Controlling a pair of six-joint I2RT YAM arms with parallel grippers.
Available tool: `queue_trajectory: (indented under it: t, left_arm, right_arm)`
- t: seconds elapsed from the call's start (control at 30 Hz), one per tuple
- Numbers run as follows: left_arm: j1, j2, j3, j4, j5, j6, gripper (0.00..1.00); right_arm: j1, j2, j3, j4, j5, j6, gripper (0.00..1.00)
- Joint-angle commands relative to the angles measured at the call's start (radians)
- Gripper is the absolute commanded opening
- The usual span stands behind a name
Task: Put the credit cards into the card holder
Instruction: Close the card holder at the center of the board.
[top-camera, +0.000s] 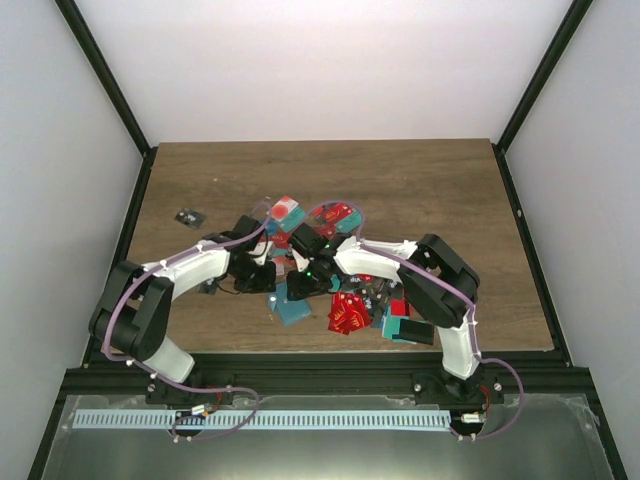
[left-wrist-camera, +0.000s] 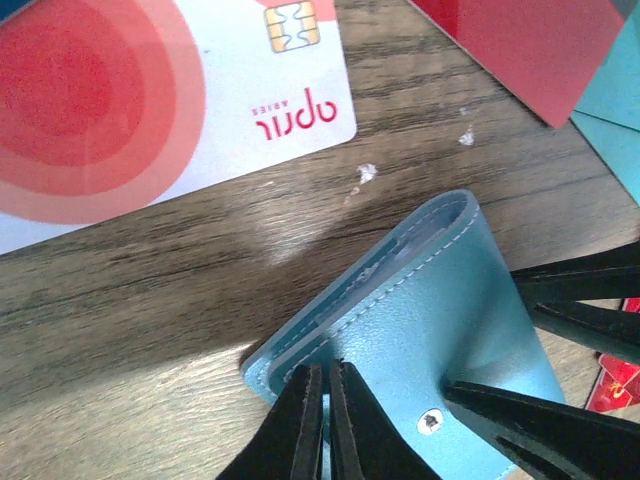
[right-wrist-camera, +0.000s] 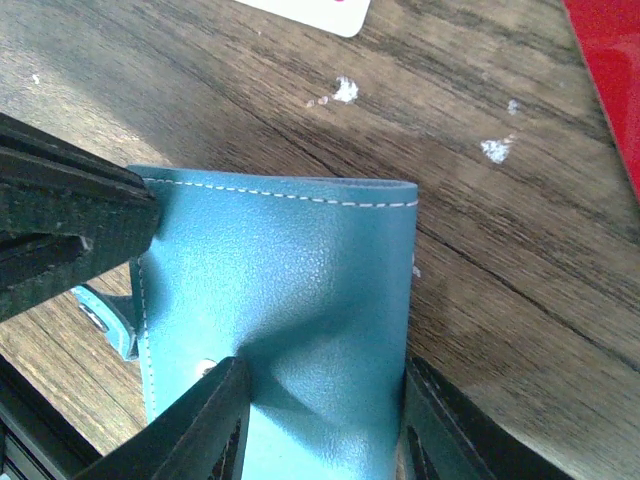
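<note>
The teal-blue card holder (left-wrist-camera: 430, 300) lies on the wood, folded, with a snap stud showing. My left gripper (left-wrist-camera: 322, 368) is shut on the stitched edge of its flap. My right gripper (right-wrist-camera: 322, 385) is part open around the card holder (right-wrist-camera: 290, 270), and the leather buckles between the jaws. In the top view both grippers meet mid-table, left (top-camera: 266, 276) and right (top-camera: 302, 278), and hide only part of the holder. Credit cards lie around: a white card with a red blot (left-wrist-camera: 150, 100), a red card (left-wrist-camera: 530, 50), a teal card (left-wrist-camera: 622, 120) and a red pile (top-camera: 348, 312).
More cards are scattered behind the grippers (top-camera: 338, 215). A small black case (top-camera: 188, 216) lies at the left. A teal and black block (top-camera: 408, 330) sits near the front right edge. The teal holder (top-camera: 292, 310) lies just in front of the grippers.
</note>
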Motion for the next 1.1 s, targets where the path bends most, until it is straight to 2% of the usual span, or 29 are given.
queue_trajectory:
  t: [0.0,0.27,0.57,0.67,0.83,1.07]
  left_arm:
    - [0.005,-0.031,-0.03,0.009,-0.047,-0.007,0.06]
    - [0.003,-0.029,-0.065,0.023,-0.028,-0.008,0.06]
    - [0.003,-0.02,-0.068,0.018,-0.047,-0.012,0.06]
    - [0.003,-0.014,-0.068,0.02,-0.044,-0.012,0.06]
    - [0.003,-0.014,-0.068,0.021,-0.04,-0.011,0.06]
    - [0.003,-0.015,-0.067,0.022,-0.033,-0.009,0.06]
  right_arm:
    - [0.007,0.067,-0.023,-0.021,0.051,-0.016,0.43]
    - [-0.001,0.026,0.003,0.0,0.023,-0.012,0.43]
    - [-0.04,-0.087,0.039,0.057,-0.074,-0.027,0.44]
    - [-0.045,-0.123,0.026,0.107,-0.151,-0.05,0.44]
    - [-0.046,-0.103,0.015,0.17,-0.284,-0.074,0.42]
    - [-0.045,-0.079,-0.008,0.233,-0.329,-0.085,0.41]
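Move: Just behind and a shade left of the right hand point, about 2 cm back and 1 cm left, is the middle of the folded card holder; its loose clasp tab sticks out some 5 cm to this hand's left and 1 cm back. From the left hand, at the holder's far left corner, that middle lies about 4 cm right and 3 cm back. The white-red card is 5 cm ahead of the left hand and 2 cm left; the red card pile lies about 11 cm right of the right hand, 3 cm back. Lifting off the folded cover after first holding still on it, the right hand rises about 7 cm and swings some 3 cm left towards the left gripper and the clasp tab, tilting roughly 20 degrees so its half-open fingers point more to the left. The left hand eases about a centimetre left and down, and its shut fingertips keep to the holder's far left corner. ##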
